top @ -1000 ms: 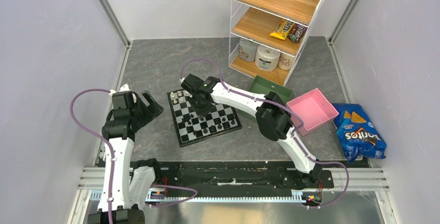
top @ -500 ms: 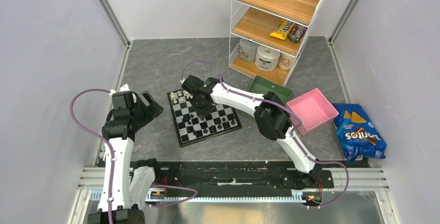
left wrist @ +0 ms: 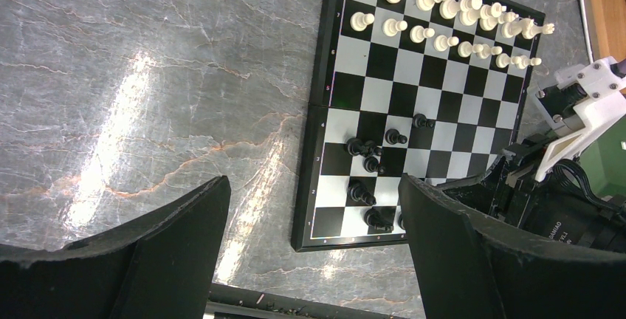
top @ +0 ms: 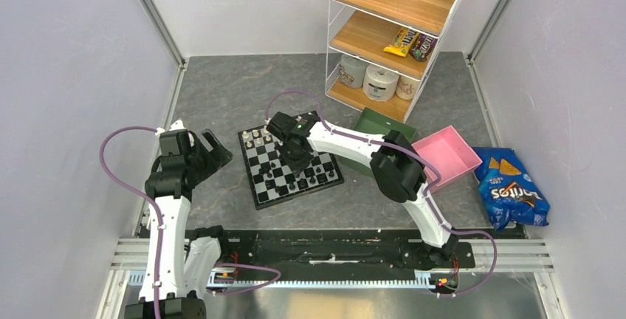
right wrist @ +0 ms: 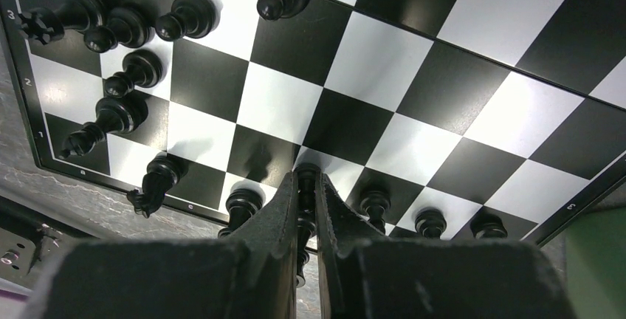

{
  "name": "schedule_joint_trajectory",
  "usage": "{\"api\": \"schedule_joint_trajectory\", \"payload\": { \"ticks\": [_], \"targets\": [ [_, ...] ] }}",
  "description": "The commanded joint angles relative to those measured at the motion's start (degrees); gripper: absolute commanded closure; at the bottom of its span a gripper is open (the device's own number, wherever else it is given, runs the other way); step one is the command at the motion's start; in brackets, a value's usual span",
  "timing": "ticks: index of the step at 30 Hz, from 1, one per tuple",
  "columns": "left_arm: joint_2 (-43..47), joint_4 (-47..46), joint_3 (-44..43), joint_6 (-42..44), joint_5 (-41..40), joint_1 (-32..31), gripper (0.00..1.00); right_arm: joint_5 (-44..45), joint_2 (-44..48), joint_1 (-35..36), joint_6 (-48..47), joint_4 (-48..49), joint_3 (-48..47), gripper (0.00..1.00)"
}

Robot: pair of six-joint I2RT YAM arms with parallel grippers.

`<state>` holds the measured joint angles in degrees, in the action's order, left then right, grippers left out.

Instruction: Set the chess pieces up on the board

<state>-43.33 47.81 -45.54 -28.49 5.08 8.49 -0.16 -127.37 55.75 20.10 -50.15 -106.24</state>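
The board [top: 274, 190] lies mid-table, also in the left wrist view [left wrist: 413, 83] and filling the right wrist view [right wrist: 369, 60]. Cream-white chess pieces [left wrist: 443, 20] stand in two rows along its far edge [top: 256, 138]. Black pieces [left wrist: 369, 164] are scattered on the near half, several clustered at one corner [right wrist: 118, 31] and several along the near edge [right wrist: 428, 221]. My right gripper [top: 295, 158] hangs over the board's near half, shut on a black piece [right wrist: 306, 186] standing between its fingertips [right wrist: 306, 179]. My left gripper [top: 214, 149] hovers left of the board, open and empty [left wrist: 311, 186].
A green tray [top: 384, 127] and a pink tray [top: 445, 158] sit right of the board. A wire shelf rack [top: 391, 31] with snacks and rolls stands behind them. A blue chip bag [top: 513, 193] lies at the far right. Grey walls close both sides.
My right gripper's fingers have closed on the black piece, and its wrist has shifted slightly to the right. The left arm has not moved.
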Motion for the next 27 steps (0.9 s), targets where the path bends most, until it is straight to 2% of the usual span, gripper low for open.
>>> {"api": "schedule_joint_trajectory", "payload": {
  "ticks": [1,12,15,27],
  "targets": [
    [0.13,-2.07,0.31,-0.82,1.21,-0.06,0.09,0.34,3.65,-0.14,-0.12,0.84,1.28,0.86],
    [0.35,-2.03,0.33,-0.81,1.18,-0.03,0.09,0.81,4.09,-0.13,-0.52,0.84,1.68,0.82],
    [0.25,-2.03,0.25,-0.79,1.23,-0.07,0.09,1.21,4.14,-0.14,-0.7,0.76,0.42,0.74],
    [0.44,-2.07,0.26,-0.86,1.16,-0.05,0.09,1.74,-0.22,-0.76,-1.26,-0.83,-10.87,0.57]
  ]
}}
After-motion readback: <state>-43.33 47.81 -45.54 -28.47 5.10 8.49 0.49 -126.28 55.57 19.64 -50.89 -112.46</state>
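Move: Between the right fingers is a black pawn, its middle about 1 cm below the hand point; its spot is barely 1 cm farther to the right, in front of a tall black piece about 2 cm back and 1 cm right of the hand. Another black pawn stands roughly 3 cm right and 1 cm ahead, a lone pawn about 5 cm ahead and 5 cm left. From the left hand the held pawn is some 16 cm right, 3 cm ahead and 14 cm below. Sliding the pinched black pawn the last half centimetre or so to the right and slightly back along the board, the right hand stops in front of the tall piece and opens its fingers part way to let go. It then rises about 4 cm, drifting some 3 cm left and forward towards the lone pawn while the fingers keep opening. ##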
